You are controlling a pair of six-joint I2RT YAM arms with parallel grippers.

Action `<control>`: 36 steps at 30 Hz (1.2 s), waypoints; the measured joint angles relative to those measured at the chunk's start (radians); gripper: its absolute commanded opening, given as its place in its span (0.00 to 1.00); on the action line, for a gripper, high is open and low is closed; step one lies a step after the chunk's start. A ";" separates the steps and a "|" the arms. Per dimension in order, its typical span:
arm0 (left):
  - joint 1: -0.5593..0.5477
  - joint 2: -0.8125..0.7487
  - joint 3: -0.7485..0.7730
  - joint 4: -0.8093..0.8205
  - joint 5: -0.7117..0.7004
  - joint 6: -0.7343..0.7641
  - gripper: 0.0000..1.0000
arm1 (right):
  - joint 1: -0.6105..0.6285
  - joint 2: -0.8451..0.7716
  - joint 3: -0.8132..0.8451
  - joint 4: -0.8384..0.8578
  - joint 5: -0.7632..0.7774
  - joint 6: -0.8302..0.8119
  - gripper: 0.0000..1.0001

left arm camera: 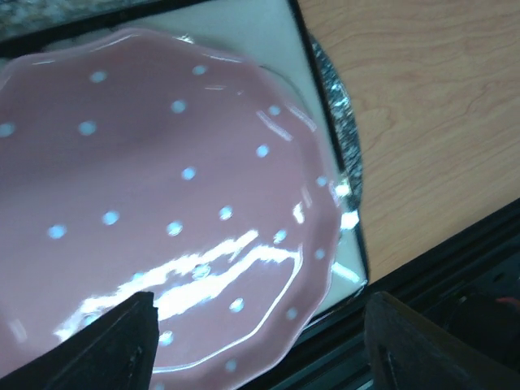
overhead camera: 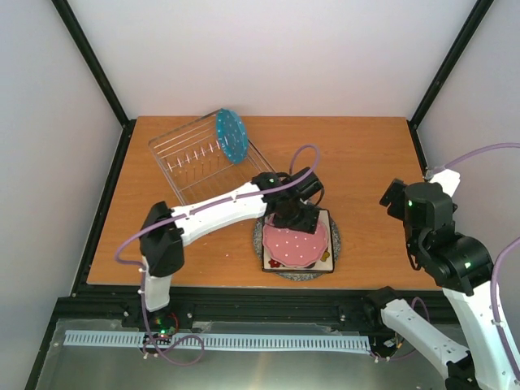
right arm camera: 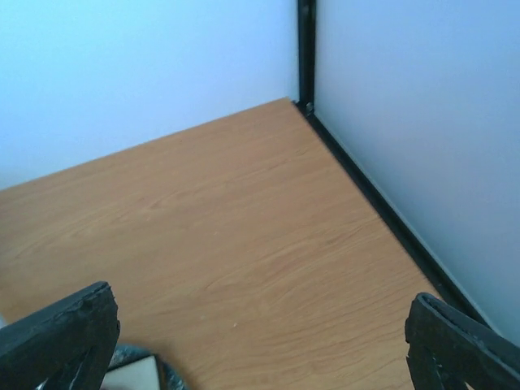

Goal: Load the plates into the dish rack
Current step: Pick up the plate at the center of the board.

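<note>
A pink white-dotted scalloped plate (overhead camera: 296, 241) (left arm camera: 162, 187) tops a stack, lying on a square cream plate (overhead camera: 327, 257) (left arm camera: 244, 24) with a dark rim. Beneath both is a round grey speckled plate (overhead camera: 335, 237) (left arm camera: 343, 122). My left gripper (overhead camera: 294, 221) (left arm camera: 260, 345) hovers open, close over the pink plate's rim, one finger over the plate and the other off its edge. The wire dish rack (overhead camera: 191, 158) sits at the far left with a blue dotted plate (overhead camera: 231, 135) upright in it. Off to the right of the stack, my right gripper (overhead camera: 398, 199) (right arm camera: 260, 345) is raised, open and holding nothing.
The wooden table (overhead camera: 366, 154) has a black frame along its edges, and white walls stand close behind and on both sides. The right wrist view shows the far right corner of the table (right arm camera: 244, 227) and a bit of the stack (right arm camera: 134, 374).
</note>
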 measured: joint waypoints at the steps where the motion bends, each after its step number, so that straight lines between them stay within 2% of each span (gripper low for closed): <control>1: 0.000 0.027 0.026 -0.002 0.013 -0.022 0.64 | 0.000 0.009 0.017 -0.003 0.022 -0.008 0.95; 6: -0.007 0.198 0.241 -0.015 0.057 -0.128 0.57 | -0.001 0.025 0.054 -0.006 0.088 -0.039 0.95; 10: -0.012 0.276 0.345 -0.029 0.086 -0.195 0.50 | -0.001 0.010 0.058 -0.013 0.108 -0.051 0.96; 28: -0.082 0.367 0.362 -0.085 0.138 -0.445 0.39 | -0.001 -0.060 0.080 -0.019 0.090 -0.111 0.96; 36: -0.084 0.514 0.515 -0.175 0.072 -0.458 0.36 | -0.001 -0.087 0.080 -0.018 0.061 -0.137 0.97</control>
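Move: Right above the pink dotted plate is where the left hand hangs, the plate's middle some 12 cm below and 2 cm ahead. The square plate lies just under the pink one, about 3 cm ahead and 1 cm right of the hand. The dish rack is centred about 25 cm ahead and 23 cm left, its blue plate standing some 29 cm ahead and 16 cm left. From the right hand the pink plate is about 25 cm left, 2 cm ahead and 30 cm down. Swinging about 9 cm to the right over the pink plate towards its right rim, the left hand goes slightly forward, then back, and finally sinks, about 8 cm lower in all. The wrist turns some 20 degrees counter-clockwise while the fingers close to half their gap, lined up either side of the rim; contact can't be seen. The right hand eases up and back. ##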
